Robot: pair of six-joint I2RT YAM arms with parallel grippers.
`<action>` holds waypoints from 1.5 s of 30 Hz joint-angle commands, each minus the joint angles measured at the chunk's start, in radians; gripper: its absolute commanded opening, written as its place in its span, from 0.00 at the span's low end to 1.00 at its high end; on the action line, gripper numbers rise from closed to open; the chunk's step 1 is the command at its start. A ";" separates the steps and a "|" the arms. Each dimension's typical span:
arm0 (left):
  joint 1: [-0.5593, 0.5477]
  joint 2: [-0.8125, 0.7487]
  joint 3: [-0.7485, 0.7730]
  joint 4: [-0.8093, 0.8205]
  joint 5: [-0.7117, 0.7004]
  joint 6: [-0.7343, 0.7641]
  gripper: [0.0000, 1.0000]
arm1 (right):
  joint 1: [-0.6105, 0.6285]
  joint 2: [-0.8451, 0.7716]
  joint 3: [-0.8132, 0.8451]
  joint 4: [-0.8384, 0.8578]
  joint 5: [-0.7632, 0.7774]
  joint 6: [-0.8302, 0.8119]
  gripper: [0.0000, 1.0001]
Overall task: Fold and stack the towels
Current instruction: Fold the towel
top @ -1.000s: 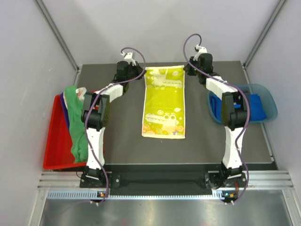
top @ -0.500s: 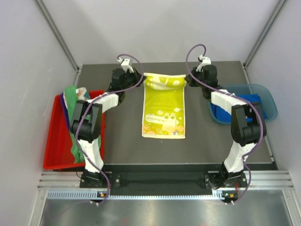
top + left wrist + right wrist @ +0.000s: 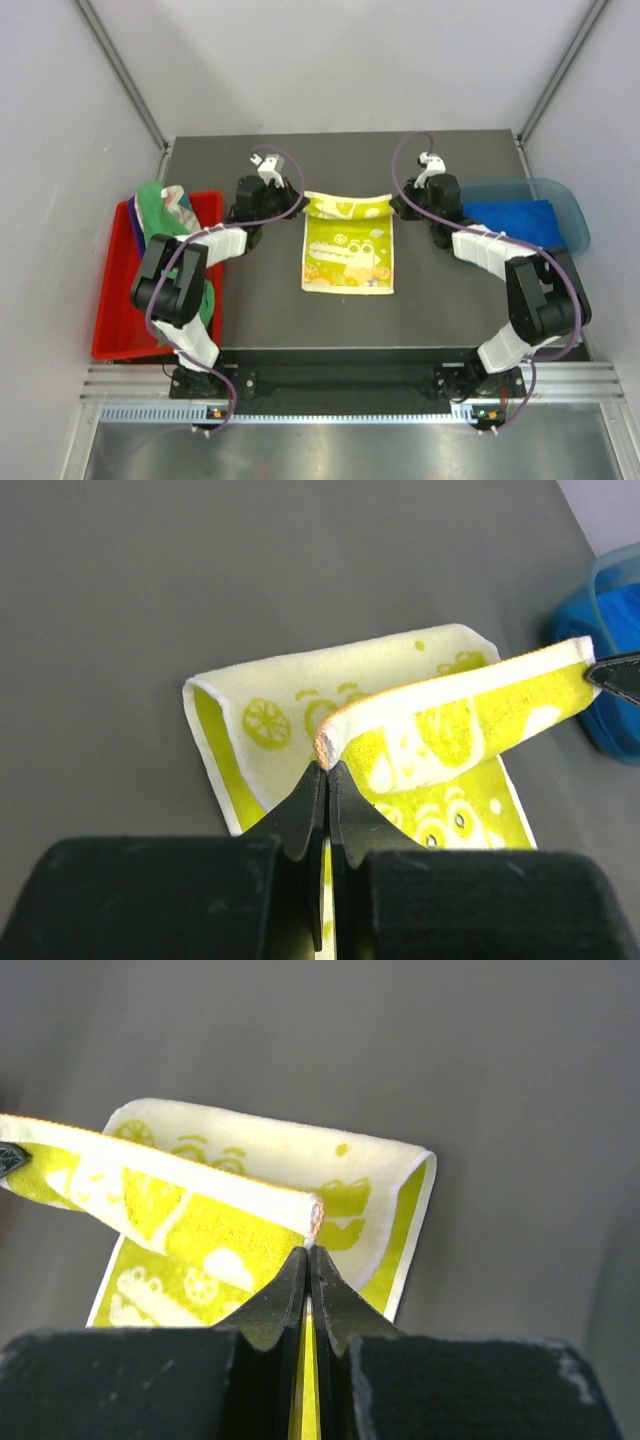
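Note:
The pale yellow crocodile-print towel lies mid-table, its far edge lifted and curled over toward the near side. My left gripper is shut on that edge's left corner, and my right gripper is shut on its right corner. In the left wrist view the pinched corner sits at the left gripper's tips, with the towel doubled under. The right wrist view shows the right gripper clamping the other corner of the towel. A green towel drapes over the red tray. A blue towel lies in the bin.
The red tray stands at the table's left edge with other cloths heaped at its far end. The translucent blue bin sits at the right edge and shows in the left wrist view. Grey walls enclose the dark table.
Both grippers have moved toward the near side with the towel's far edge held between them, so the far part now folds over and the towel looks shorter.

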 commanded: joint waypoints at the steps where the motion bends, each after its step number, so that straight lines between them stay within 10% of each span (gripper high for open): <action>1: -0.014 -0.084 -0.040 0.038 -0.014 0.005 0.00 | 0.026 -0.084 -0.047 0.083 0.029 0.013 0.00; 45: -0.152 -0.302 -0.422 0.123 -0.115 -0.010 0.03 | 0.142 -0.380 -0.411 0.092 0.138 0.070 0.00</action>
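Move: Each gripper already pinches a far corner of the yellow towel, some 8 cm above the table. The towel's near left corner lies about 22 cm straight back from the left gripper, and its near right corner about 23 cm straight back from the right one. The red bin's middle is roughly 38 cm left and 18 cm back of the left gripper; the blue towel in the clear bin is some 33 cm right and 6 cm back of the right gripper. Draw both grippers back together, about 11 cm left and 10 cm right, carrying the pinched edge over the lying towel towards its near edge. Let the left gripper sink some 4 cm on the way, mostly over the first half, and the right a little less. Keep both fingers shut and the wrists almost unchanged. ##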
